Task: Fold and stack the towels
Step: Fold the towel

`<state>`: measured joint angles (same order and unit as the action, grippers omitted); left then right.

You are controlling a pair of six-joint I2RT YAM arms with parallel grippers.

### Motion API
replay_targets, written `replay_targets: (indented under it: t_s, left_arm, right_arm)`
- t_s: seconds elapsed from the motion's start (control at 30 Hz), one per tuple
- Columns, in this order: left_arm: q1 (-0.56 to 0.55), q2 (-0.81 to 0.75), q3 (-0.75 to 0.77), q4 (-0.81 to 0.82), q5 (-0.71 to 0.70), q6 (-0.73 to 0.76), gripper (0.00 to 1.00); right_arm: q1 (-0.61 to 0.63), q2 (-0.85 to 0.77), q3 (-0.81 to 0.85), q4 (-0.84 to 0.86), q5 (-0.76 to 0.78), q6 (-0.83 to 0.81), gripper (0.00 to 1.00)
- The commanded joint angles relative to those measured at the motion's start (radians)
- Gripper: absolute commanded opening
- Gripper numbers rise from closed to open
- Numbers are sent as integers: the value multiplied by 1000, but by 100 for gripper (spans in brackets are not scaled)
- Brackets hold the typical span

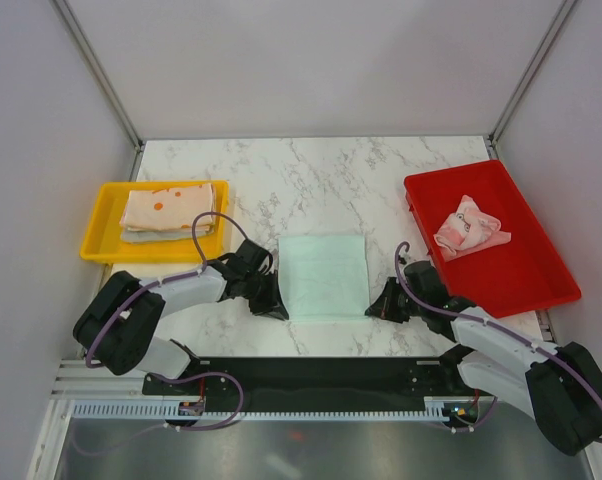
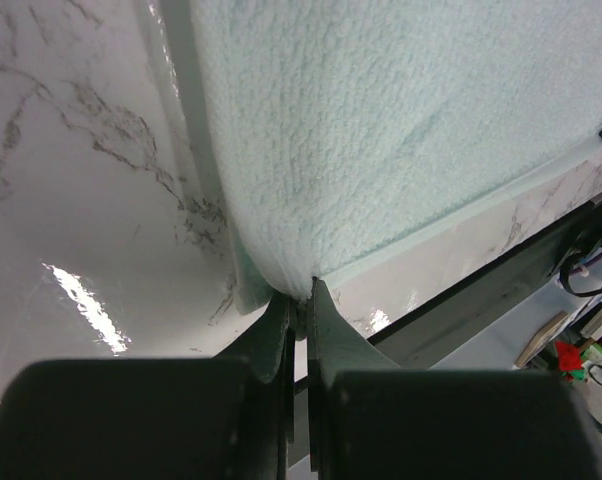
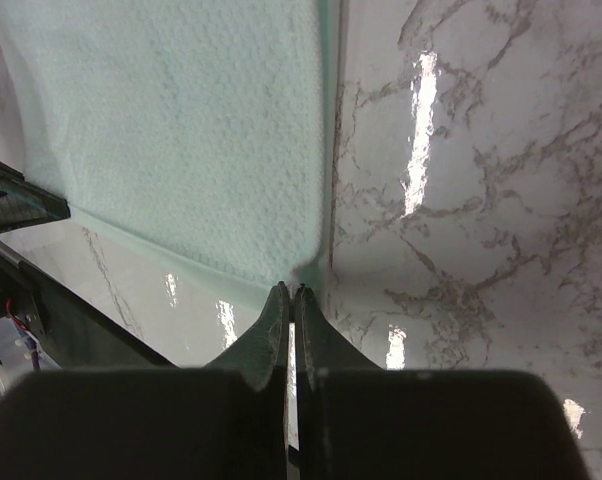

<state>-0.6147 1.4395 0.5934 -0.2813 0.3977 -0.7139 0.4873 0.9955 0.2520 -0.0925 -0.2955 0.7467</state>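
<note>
A mint green towel [image 1: 326,275] lies spread flat in the middle of the marble table. My left gripper [image 1: 279,308] is shut on its near left corner, and the cloth [image 2: 401,130] rises into the pinched fingertips of that gripper [image 2: 301,292]. At the near right corner my right gripper [image 1: 374,309] is shut too; in its wrist view the corner of the towel [image 3: 181,130] meets the closed tips of the gripper [image 3: 292,291]. An orange printed towel [image 1: 166,210] lies folded on top of a grey-white one in the yellow tray. A pink patterned towel [image 1: 469,228] sits crumpled in the red tray.
The yellow tray [image 1: 94,222] stands at the left and the red tray [image 1: 526,275] at the right of the table. Grey walls close in the back and sides. A black rail [image 1: 321,375] with the arm bases runs along the near edge.
</note>
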Motion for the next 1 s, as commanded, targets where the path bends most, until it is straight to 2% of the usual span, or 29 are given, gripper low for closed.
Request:
replay_targets:
  t_s: [0.0, 0.33, 0.5, 0.57, 0.67, 0.7, 0.8, 0.87, 0.97]
  left_arm:
    - [3, 12, 8, -21, -66, 7, 2]
    - [4, -59, 51, -81, -92, 7, 2]
    - [4, -28, 46, -93, -115, 14, 2]
    - [6, -25, 43, -85, -112, 16, 7]
    - [4, -24, 45, -85, -118, 17, 19]
    - [4, -24, 48, -90, -117, 18, 23]
    - [4, -36, 63, -102, -115, 21, 31]
    - [4, -53, 95, -140, -129, 31, 39]
    - [4, -76, 166, -217, -158, 53, 44]
  right_arm:
    - [2, -12, -23, 36, 6, 14, 0]
    - [4, -72, -23, 33, -18, 57, 0]
    - [5, -55, -56, 72, -39, 77, 0]
    - [10, -54, -72, 85, -51, 89, 0]
    - [16, -52, -83, 131, -79, 97, 13]
    - [16, -51, -83, 131, -83, 97, 20]
    - [16, -61, -51, 94, -102, 94, 30]
    - [14, -84, -14, 28, -123, 89, 34]
    - [16, -110, 52, -62, -152, 79, 38]
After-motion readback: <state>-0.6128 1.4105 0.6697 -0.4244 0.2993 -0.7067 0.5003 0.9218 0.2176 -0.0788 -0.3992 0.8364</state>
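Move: I already pinch the mint towel's two near corners down at table height, one in each hand. Its middle lies about 9 cm ahead and 8 cm to the right of my left hand. From my right hand the same middle is some 8 cm ahead and 9 cm to the left, with the red bin about 16 cm ahead and 27 cm to the right. The yellow bin stands roughly 22 cm ahead and 29 cm to the left of my left hand. After holding briefly, I ease both pinched corners up a little and back down, then open my fingers to nearly half and let them go. My right hand draws about 1.5 cm back and as far left, while my left hand shifts about 1 cm left and forward. Both roll slightly, left side rising 5 degrees or so, and finish about 1 cm higher. ##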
